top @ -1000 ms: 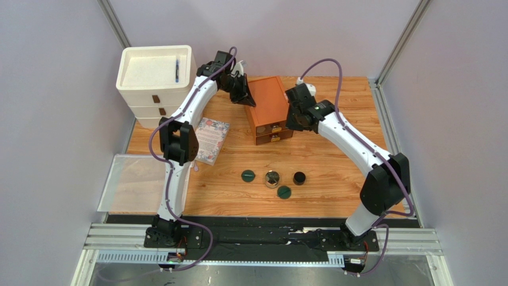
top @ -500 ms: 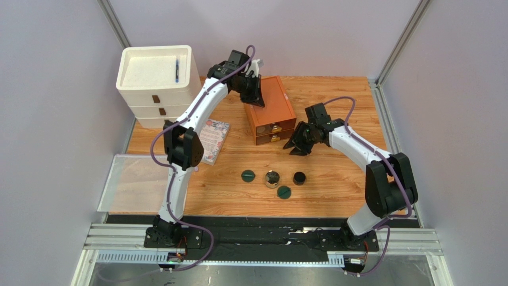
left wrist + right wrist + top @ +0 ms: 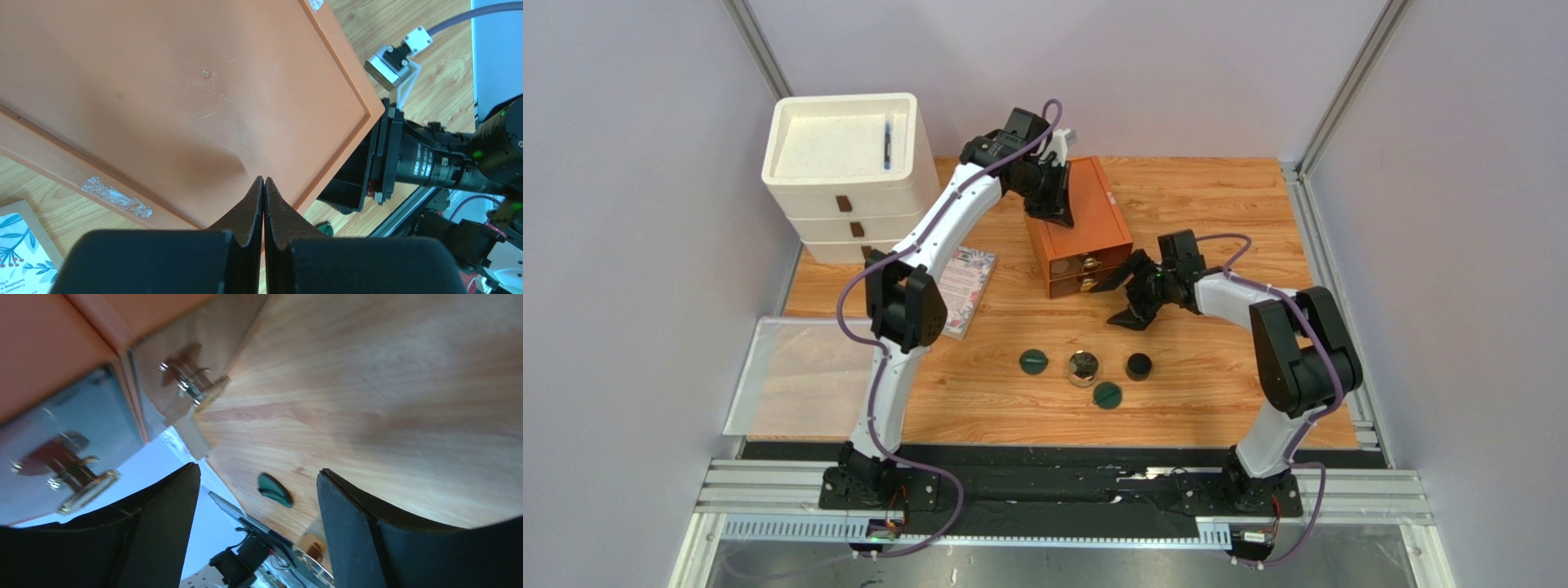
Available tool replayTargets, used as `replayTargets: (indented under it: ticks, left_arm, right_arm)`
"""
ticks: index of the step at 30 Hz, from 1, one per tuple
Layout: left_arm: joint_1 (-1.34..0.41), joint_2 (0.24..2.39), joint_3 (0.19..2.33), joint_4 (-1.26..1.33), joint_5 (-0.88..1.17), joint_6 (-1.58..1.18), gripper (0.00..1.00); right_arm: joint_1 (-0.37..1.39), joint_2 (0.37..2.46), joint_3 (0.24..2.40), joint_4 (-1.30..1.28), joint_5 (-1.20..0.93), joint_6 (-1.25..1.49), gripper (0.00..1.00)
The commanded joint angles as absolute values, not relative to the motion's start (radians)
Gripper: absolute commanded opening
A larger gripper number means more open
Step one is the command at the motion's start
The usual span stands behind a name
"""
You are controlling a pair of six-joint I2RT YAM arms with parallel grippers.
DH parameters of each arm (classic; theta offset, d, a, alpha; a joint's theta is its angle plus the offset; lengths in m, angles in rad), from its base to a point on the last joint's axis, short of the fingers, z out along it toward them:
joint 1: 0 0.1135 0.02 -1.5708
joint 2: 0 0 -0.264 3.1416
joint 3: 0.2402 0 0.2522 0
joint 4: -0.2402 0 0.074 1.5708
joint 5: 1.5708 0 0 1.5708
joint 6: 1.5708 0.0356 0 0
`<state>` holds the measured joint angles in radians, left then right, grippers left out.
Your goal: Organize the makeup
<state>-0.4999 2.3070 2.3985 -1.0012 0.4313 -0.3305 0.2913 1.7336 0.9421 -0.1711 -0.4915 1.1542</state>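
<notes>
Four pieces of makeup lie on the table in front of the box: a dark green compact, a gold-rimmed compact, a black jar and a second green compact. My left gripper is shut with nothing in it, its tips on the lid of the orange-brown drawer box. My right gripper hangs open and empty low beside the box's drawer fronts. Between its fingers, farther off, a green compact shows.
The drawer box stands mid-table, with a floral notebook to its left. A white drawer unit with a blue pen on top sits at the back left. A clear tray lies at the left edge.
My right gripper has opened and dropped from beside the box down to the table by the drawer fronts. My left gripper has moved right, onto the box lid, still shut.
</notes>
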Motion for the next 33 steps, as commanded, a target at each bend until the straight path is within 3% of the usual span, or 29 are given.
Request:
replayTargets:
  ticks: [1,13,23,33]
  left_arm:
    - [-0.503,2.283,2.434,-1.012,0.452,-0.302,0.0]
    - [-0.506,2.289,2.433,-1.014,0.449,-0.304,0.0]
    - [-0.506,2.292,2.431,-1.014,0.449,-0.31,0.0]
    - [-0.506,2.287,2.43,-1.012,0.454,-0.313,0.0]
  right_arm:
    - [0.281,1.784,0.936,0.083,-0.564,1.255,0.75]
    - [0.281,1.904,0.951,0.193,-0.575,1.354,0.74]
    - [0.278,1.856,0.809,0.46,-0.549,1.526,0.75]
    - [0.273,1.957,0.796,0.629,-0.512,1.641,0.72]
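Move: From the right hand, the lower drawer's handle lies about 4 cm ahead and 4 cm to the left, roughly level with it; the upper handle sits some 6 cm higher, directly over the lower one. Behind the hand on the table, the black jar is about 9 cm back and 4 cm to the right, and the gold compact 10 cm back and 5 cm to the left. From the left hand the lower handle is about 7 cm back, 4 cm right and 12 cm down. Bring the wide-open right gripper in on the lower drawer's handle: about 5 cm forward and some 2 cm left, dipping 2 cm on the way and then easing half of that back up. Roll its left side up nearly 20 degrees while turning a little clockwise, so the jaws come round the handle, a finger bearing on the box front. Keep the left gripper shut and still at the box top. ##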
